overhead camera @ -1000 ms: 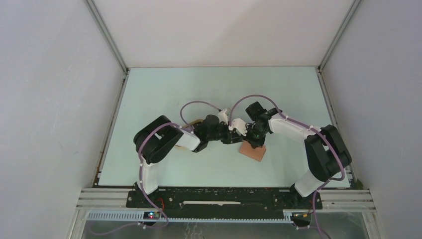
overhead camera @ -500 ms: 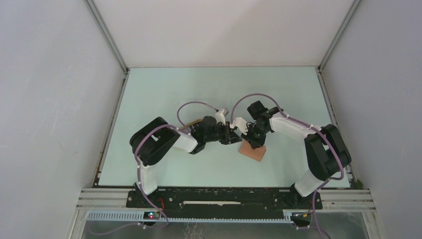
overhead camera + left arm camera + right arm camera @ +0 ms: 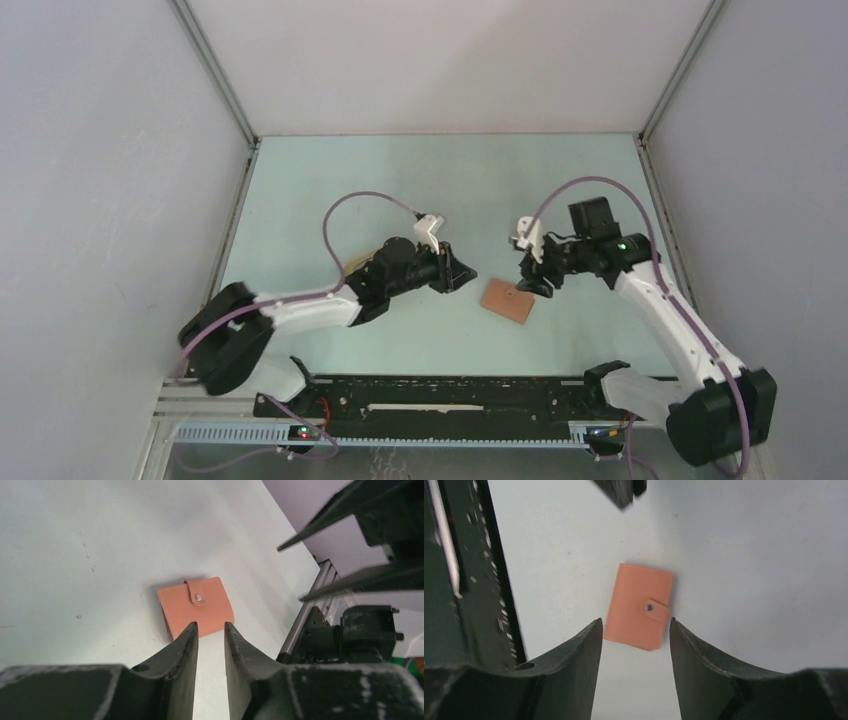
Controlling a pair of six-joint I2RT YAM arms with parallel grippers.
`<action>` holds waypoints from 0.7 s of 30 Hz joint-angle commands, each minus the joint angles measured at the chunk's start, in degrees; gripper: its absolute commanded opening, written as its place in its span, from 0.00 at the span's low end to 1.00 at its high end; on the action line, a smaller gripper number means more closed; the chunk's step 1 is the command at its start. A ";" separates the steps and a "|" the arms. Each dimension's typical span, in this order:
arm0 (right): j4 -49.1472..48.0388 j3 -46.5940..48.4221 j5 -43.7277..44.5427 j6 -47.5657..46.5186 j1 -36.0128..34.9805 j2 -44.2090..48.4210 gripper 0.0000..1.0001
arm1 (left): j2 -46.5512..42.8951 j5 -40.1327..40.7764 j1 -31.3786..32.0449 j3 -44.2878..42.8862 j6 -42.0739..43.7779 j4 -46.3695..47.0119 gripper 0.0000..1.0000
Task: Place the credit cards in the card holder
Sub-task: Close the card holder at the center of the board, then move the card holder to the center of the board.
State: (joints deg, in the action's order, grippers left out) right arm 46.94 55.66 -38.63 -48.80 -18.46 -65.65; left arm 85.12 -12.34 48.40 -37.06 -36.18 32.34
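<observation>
The card holder point(image 3: 508, 300) lies flat on the pale green table, folded closed with its snap tab fastened; it also shows as an orange-brown rectangle in the left wrist view point(image 3: 195, 605) and the right wrist view point(image 3: 639, 607). My left gripper point(image 3: 463, 277) hovers just left of it, its jaws a narrow gap apart with nothing between them point(image 3: 210, 625). My right gripper point(image 3: 531, 283) hovers just right of it, jaws wide apart and empty point(image 3: 635, 621). Neither gripper touches the holder. The credit cards are out of view.
The black base rail point(image 3: 450, 395) runs along the table's near edge, also seen in the right wrist view point(image 3: 474, 580). Grey walls enclose the table on the left, back and right. The right gripper's fingers point(image 3: 350, 530) cross the left wrist view's upper right.
Both grippers were shut and crowded together over the card holder; now both have opened and drawn apart, the left arm back to the left, the right arm back to the right.
</observation>
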 commanded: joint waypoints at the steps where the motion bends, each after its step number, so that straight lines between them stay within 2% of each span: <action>1: 8.19 -5.23 -9.28 -26.25 5.28 6.87 0.61 | -13.33 11.72 4.08 -1.46 12.87 -16.68 0.32; 3: 13.26 -6.95 -6.87 -39.85 6.57 8.17 0.60 | -18.54 18.30 5.96 -1.83 16.32 -21.02 0.36; 4: 16.06 -6.87 -5.44 -45.21 7.01 8.13 0.60 | -21.15 21.06 6.72 -1.87 17.80 -22.86 0.40; 6: 22.60 -5.38 -1.66 -55.11 7.54 6.70 0.57 | -25.61 25.07 7.31 -1.40 19.95 -25.40 0.56; 7: 25.09 -4.64 0.15 -57.66 7.54 5.42 0.51 | -27.62 26.95 7.33 -1.05 20.47 -26.48 0.67; 9: 27.34 -4.27 3.03 -60.52 7.43 2.16 0.32 | -30.85 29.81 7.32 0.31 20.75 -27.88 0.78; 10: 27.36 -4.65 4.06 -61.82 7.39 0.53 0.16 | -32.23 30.88 7.32 1.19 20.60 -28.32 0.82; 11: 26.55 -5.29 4.64 -62.03 7.38 -0.79 0.04 | -33.54 32.03 7.32 2.08 20.43 -28.95 0.83; 12: 24.69 -6.09 4.82 -61.51 7.30 -2.04 0.00 | -34.86 33.10 7.32 2.87 19.93 -29.68 0.85; 14: 19.25 -8.70 6.64 -60.47 6.79 -3.59 0.00 | -37.55 34.96 7.32 4.61 18.95 -30.80 0.86; 18: 9.91 -12.06 13.58 -55.07 1.40 -6.74 0.00 | -43.91 36.58 7.32 9.28 16.97 -31.09 0.89; 21: 3.82 -12.17 17.18 -48.38 -1.83 -11.08 0.00 | -48.52 37.21 7.25 12.97 15.54 -30.13 0.92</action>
State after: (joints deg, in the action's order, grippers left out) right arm 60.69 43.51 -27.94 -103.22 -16.91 -73.01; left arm 41.54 20.99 55.75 -27.94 -19.29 2.15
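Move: Below the right hand by about 13 cm lies the closed card holder, some 3 cm to its left and roughly level with it fore and aft. From the left hand the same holder is about 8 cm to the right, 2 cm back and 11 cm down. The card tray, mostly hidden behind the left arm, sits some 27 cm to the left of the holder and 8 cm farther out than it. Swinging back and to its right while sinking about 11 cm, the right hand comes down low beside the card holder's near right side, turning some 40 degrees counter-clockwise, tipping its fingers steeper and shutting them on nothing. The left hand withdraws about 14 cm left, away from the holder towards the tray side, rising about 10 cm then dipping slightly, tilting up and opening wide. ##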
